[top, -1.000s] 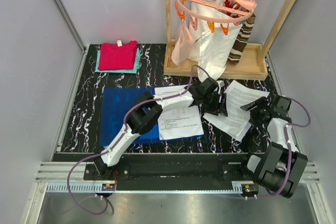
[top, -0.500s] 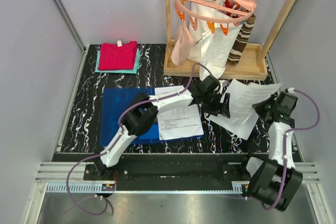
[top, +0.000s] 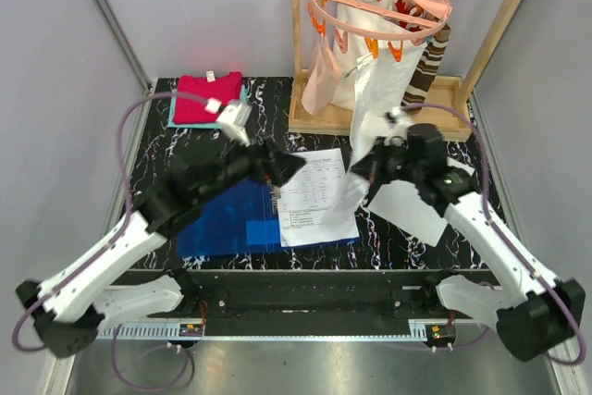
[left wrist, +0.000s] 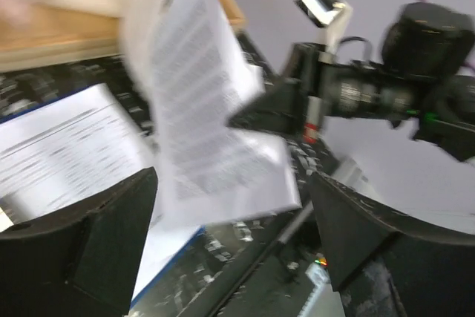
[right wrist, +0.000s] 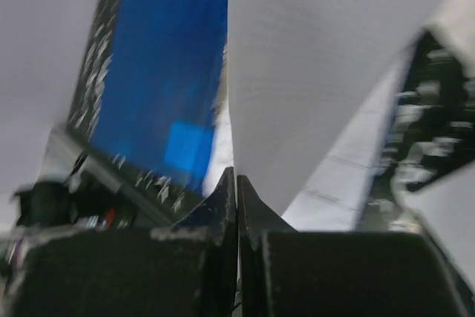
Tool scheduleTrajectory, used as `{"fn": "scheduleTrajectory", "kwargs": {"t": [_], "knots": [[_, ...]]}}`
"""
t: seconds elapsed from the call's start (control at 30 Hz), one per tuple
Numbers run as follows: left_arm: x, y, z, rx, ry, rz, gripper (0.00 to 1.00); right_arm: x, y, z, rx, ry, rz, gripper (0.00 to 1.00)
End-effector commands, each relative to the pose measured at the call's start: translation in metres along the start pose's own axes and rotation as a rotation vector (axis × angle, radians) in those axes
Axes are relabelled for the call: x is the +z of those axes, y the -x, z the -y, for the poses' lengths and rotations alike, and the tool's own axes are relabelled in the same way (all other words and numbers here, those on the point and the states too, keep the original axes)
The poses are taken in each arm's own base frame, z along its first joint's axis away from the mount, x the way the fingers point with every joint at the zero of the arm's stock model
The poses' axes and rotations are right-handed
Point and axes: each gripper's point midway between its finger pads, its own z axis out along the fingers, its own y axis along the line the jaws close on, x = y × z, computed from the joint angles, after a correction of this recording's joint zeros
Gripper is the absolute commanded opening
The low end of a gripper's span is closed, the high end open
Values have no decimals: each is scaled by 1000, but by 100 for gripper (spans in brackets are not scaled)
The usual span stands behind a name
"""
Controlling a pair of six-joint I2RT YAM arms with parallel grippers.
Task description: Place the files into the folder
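Note:
The blue folder (top: 222, 215) lies flat on the left half of the marbled table, and one of the files (top: 314, 193) rests across its right edge. My right gripper (top: 364, 173) is shut on the edge of a second sheet (top: 354, 196), which hangs curled just right of the folder. The right wrist view shows those jaws (right wrist: 236, 180) pinched together on that sheet (right wrist: 312, 72), with the folder (right wrist: 156, 87) beyond. A third sheet (top: 416, 212) lies on the table to the right. My left gripper (top: 294, 166) hovers open over the folder's top right, holding nothing. In its wrist view (left wrist: 234, 183) the held sheet (left wrist: 215, 131) is in front of it.
Folded red and teal cloths (top: 208, 99) sit at the back left. A wooden rack (top: 370, 119) with a peg hanger of white garments (top: 375, 34) stands at the back right. Grey walls close in both sides.
The right gripper shut on a sheet, lifted it off the table and carried it left toward the folder. The left arm pulled back to the left and its jaws opened wider.

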Motion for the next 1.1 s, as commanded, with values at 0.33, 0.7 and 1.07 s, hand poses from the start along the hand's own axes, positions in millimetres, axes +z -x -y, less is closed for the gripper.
{"fn": "scheduleTrajectory", "kwargs": {"t": [0.33, 0.7, 1.07], "knots": [[-72, -70, -129, -79, 465, 20, 90, 43, -29, -96, 127, 495, -182, 0], [-48, -73, -117, -75, 396, -44, 90, 88, -63, -6, 242, 366, -209, 0], [-47, -83, -123, -80, 406, -65, 90, 115, -87, 18, 280, 358, -278, 0]]}}
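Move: The sheet hangs from the right hand's shut fingers. The file stack on the folder's right half, where it is taken, lies about 10 cm to that hand's left, level fore and aft, some 19 cm below. The ring clip is roughly 11 cm left of the stack's middle; the loose pages lie about 20 cm to the hand's right, 2 cm nearer. From the left hand, the stack is 5 cm ahead, 7 cm right and about 32 cm below. The sheet, still pinched near its right side, swings with the right hand about 11 cm left and a little back and up, then comes down roughly 15 cm onto the stack, easing forward and somewhat right as the wrist rolls and tips down about 20 degrees. The left hand, fingers wide open, clears out left and sinks some 15 cm beside the clip, turning counter-clockwise. ##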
